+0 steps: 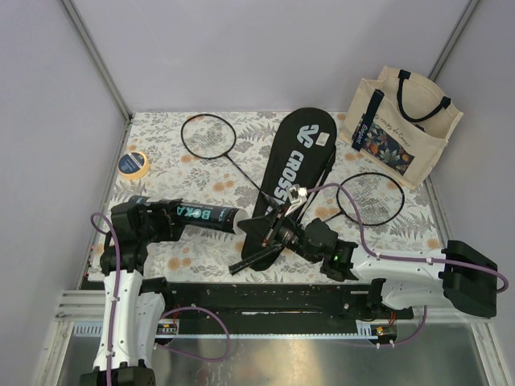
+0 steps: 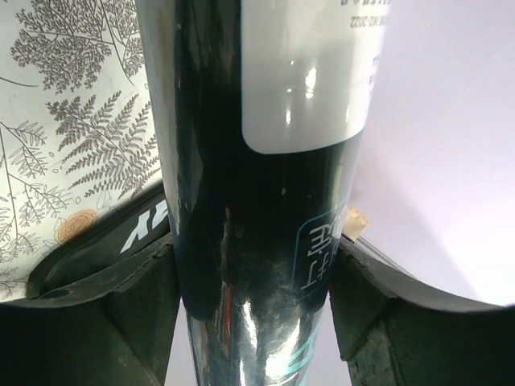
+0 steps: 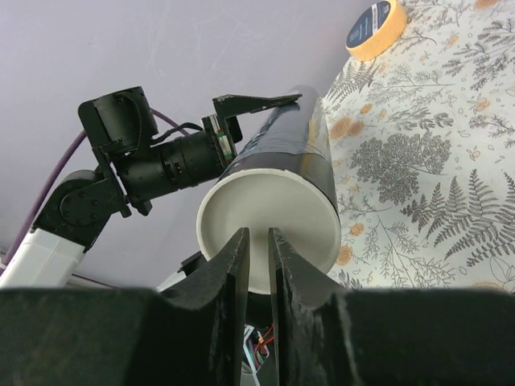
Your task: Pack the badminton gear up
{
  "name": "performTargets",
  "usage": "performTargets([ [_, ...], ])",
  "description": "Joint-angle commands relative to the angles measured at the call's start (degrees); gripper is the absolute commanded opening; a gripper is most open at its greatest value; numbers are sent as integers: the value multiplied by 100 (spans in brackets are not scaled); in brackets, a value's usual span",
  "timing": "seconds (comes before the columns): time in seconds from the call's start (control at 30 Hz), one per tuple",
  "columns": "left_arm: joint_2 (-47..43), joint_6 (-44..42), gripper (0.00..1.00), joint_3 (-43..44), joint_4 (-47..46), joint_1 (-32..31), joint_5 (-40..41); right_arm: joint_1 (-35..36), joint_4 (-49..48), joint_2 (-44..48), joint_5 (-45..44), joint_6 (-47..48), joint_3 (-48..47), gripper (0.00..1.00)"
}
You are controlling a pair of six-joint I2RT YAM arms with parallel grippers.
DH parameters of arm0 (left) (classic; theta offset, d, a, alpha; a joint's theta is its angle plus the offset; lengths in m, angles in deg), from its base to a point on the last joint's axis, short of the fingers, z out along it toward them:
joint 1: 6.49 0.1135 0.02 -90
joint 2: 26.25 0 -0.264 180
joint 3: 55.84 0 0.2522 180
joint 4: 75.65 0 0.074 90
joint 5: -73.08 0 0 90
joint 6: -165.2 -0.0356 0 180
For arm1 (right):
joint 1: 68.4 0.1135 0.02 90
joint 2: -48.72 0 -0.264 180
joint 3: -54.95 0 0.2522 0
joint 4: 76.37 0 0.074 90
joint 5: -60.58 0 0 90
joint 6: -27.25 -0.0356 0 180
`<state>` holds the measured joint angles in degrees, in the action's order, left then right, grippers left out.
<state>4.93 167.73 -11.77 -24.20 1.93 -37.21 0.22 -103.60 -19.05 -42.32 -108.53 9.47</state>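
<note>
My left gripper [image 1: 165,219] [image 2: 253,265] is shut on the black tube with teal lettering [image 1: 201,215] [image 2: 257,201] and holds it tilted above the table. The tube's white end cap [image 1: 240,219] [image 3: 241,201] faces my right gripper [image 1: 273,235] [image 3: 257,237]. That gripper's jaws stand a narrow slit apart, just in front of the cap, with nothing between them. The long black "CROSSWAY" bag [image 1: 296,157] [image 2: 96,249] lies in the middle of the table. One thin black racket [image 1: 208,134] lies at the back left, another [image 1: 370,198] at the right. A small white label is on the bag.
A cream tote bag with dark handles [image 1: 402,129] stands at the back right. A yellow-rimmed tape roll [image 1: 133,164] [image 3: 376,28] lies at the far left by the wall. The fern-print table cover [image 1: 169,165] is bounded by grey walls on three sides.
</note>
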Motion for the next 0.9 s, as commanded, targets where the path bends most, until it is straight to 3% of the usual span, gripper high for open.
performTargets([
  [0.0, -121, -16, 25, 468, -561, -236, -1100, 46, 565, -325, 34, -256, -44, 24],
  [0.3, 476, -1727, 24, 871, -368, -245, -63, 37, 2515, 1589, -608, 534, 140, 40],
  [0.47, 1319, -3695, 24, 1565, -333, -245, 569, 37, 3140, 2670, -660, 614, 456, 52],
  [0.63, 2040, -5541, 25, 2216, -289, -245, 878, 37, 3439, 3453, -871, 710, 729, 72],
  [0.87, 3620, -6449, 27, 2849, 1, -245, 1967, 38, 4045, 3964, -1240, 886, 668, 92],
])
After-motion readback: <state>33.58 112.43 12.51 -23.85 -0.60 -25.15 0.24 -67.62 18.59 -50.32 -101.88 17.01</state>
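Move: The BOKA tube, held in the left hand, has its white capped end some 18 cm right of that hand, about 4 cm back and roughly 6 cm higher. The tape roll on the table lies about 25 cm ahead, 11 cm left and 15 cm below the left hand. For the right hand the cap is right at the fingertips, 1 cm ahead and 2 cm left; the near racket's grip lies about 23 cm below, some 2 cm ahead and 3 cm right. The tube's capped end comes free of the right fingertips, which dip a little and then draw away about 12 cm to the right, opening from a narrow gap to nearly wide. The left hand keeps its grip and, after a brief pause, carries the tube about 7 cm forward and 5 cm left, slightly up, rolling it strongly and swinging it clockwise so the cap points back towards the robot. ##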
